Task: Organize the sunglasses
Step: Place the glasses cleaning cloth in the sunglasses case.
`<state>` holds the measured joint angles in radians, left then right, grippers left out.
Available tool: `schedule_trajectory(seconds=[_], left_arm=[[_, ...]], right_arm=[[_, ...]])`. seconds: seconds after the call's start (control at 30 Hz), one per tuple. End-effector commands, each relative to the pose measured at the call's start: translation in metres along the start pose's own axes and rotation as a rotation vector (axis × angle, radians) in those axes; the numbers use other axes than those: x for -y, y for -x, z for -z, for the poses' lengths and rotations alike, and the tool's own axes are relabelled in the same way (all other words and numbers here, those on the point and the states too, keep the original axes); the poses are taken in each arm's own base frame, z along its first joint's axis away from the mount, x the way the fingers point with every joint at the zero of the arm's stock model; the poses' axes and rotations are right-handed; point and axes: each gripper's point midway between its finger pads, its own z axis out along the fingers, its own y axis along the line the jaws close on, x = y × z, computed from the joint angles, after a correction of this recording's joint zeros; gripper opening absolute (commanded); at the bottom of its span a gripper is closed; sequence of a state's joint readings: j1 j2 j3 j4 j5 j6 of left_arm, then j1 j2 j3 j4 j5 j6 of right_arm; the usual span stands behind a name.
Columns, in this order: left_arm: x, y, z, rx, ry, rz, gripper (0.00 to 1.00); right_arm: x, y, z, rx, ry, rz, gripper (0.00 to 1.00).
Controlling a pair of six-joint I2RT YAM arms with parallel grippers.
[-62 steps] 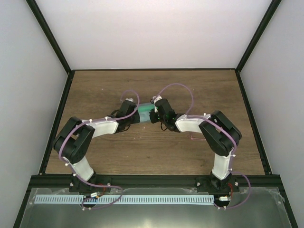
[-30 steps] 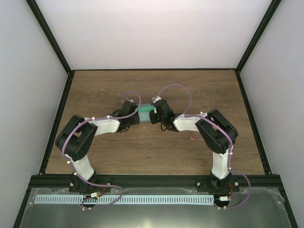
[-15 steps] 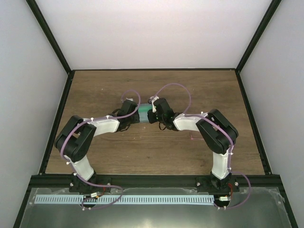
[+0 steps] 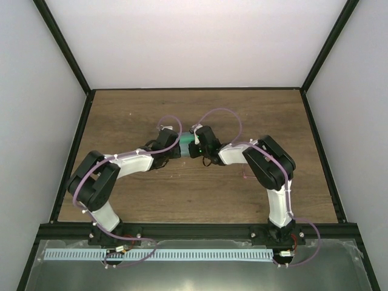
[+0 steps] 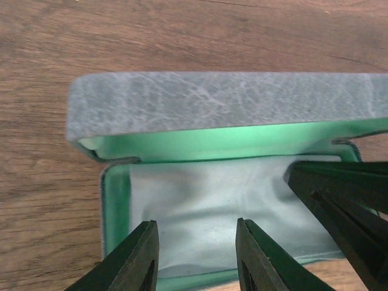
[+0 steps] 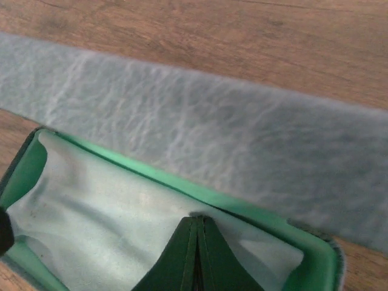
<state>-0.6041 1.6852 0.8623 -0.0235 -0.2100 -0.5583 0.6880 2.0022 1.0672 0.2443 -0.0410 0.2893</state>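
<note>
An open glasses case, grey outside and green inside, lies mid-table between both wrists. Its grey lid stands up behind the green tray, which holds a pale cloth. My left gripper hovers open over the cloth at the case's left end, with nothing between its fingers. My right gripper is shut, its tips down on the cloth close to the lid's green edge. Its dark fingers also show at the right of the left wrist view. No sunglasses are clearly visible.
A thin pinkish item lies on the wooden table beside the right arm's elbow; I cannot tell what it is. Black frame rails and white walls enclose the table. Both forearms crowd the case from either side.
The right gripper has closed inside the case, and its elbow has swung left. The left wrist has edged slightly toward the case. The case stays put.
</note>
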Motion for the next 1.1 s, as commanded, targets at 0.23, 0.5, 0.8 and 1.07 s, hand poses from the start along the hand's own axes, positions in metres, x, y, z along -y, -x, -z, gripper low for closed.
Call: schedule_trajectory(seconds=[0.23, 0.5, 0.8, 1.07], left_arm=[[0.036, 0.006, -0.026, -0.039, -0.134, -0.003, 0.37], [0.016, 0.001, -0.04, -0.054, -0.065, 0.009, 0.37], [0.011, -0.006, -0.047, -0.072, -0.045, 0.013, 0.37], [0.038, 0.025, -0.003, 0.047, -0.085, -0.003, 0.38]], right_arm=[[0.006, 0.012, 0.001, 0.026, 0.0, -0.016, 0.01], [0.005, 0.012, 0.002, 0.031, 0.003, -0.007, 0.01], [0.0, 0.044, 0.053, 0.154, 0.003, -0.004, 0.12], [0.039, 0.051, 0.125, 0.312, -0.211, -0.071, 0.38]])
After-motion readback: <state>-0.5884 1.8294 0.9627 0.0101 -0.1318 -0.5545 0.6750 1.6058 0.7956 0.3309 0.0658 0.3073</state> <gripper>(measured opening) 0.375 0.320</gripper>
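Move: The glasses cleaning cloth already lies in the open tray of the sunglasses case. Its middle is about 2 cm ahead of the left hand, 3 cm to its right and 3 cm below; from the right hand it is some 3 cm to the left, 2 cm back and 1 cm below. The raised grey lid stands behind it, roughly 5 cm farther out than the cloth's middle. The sunglasses lie about 23 cm right of the right hand and 7 cm back. The shut right fingertips keep resting on the cloth near the tray's back edge, then come free and rise about 9 cm, swinging some 5 cm right and a little back, tilting up and opening to a third. Meanwhile the left hand, fingers still part open, shifts right and forward over the cloth and sinks about 3 cm onto it in front of the lid, pauses there, and begins to rise again. ##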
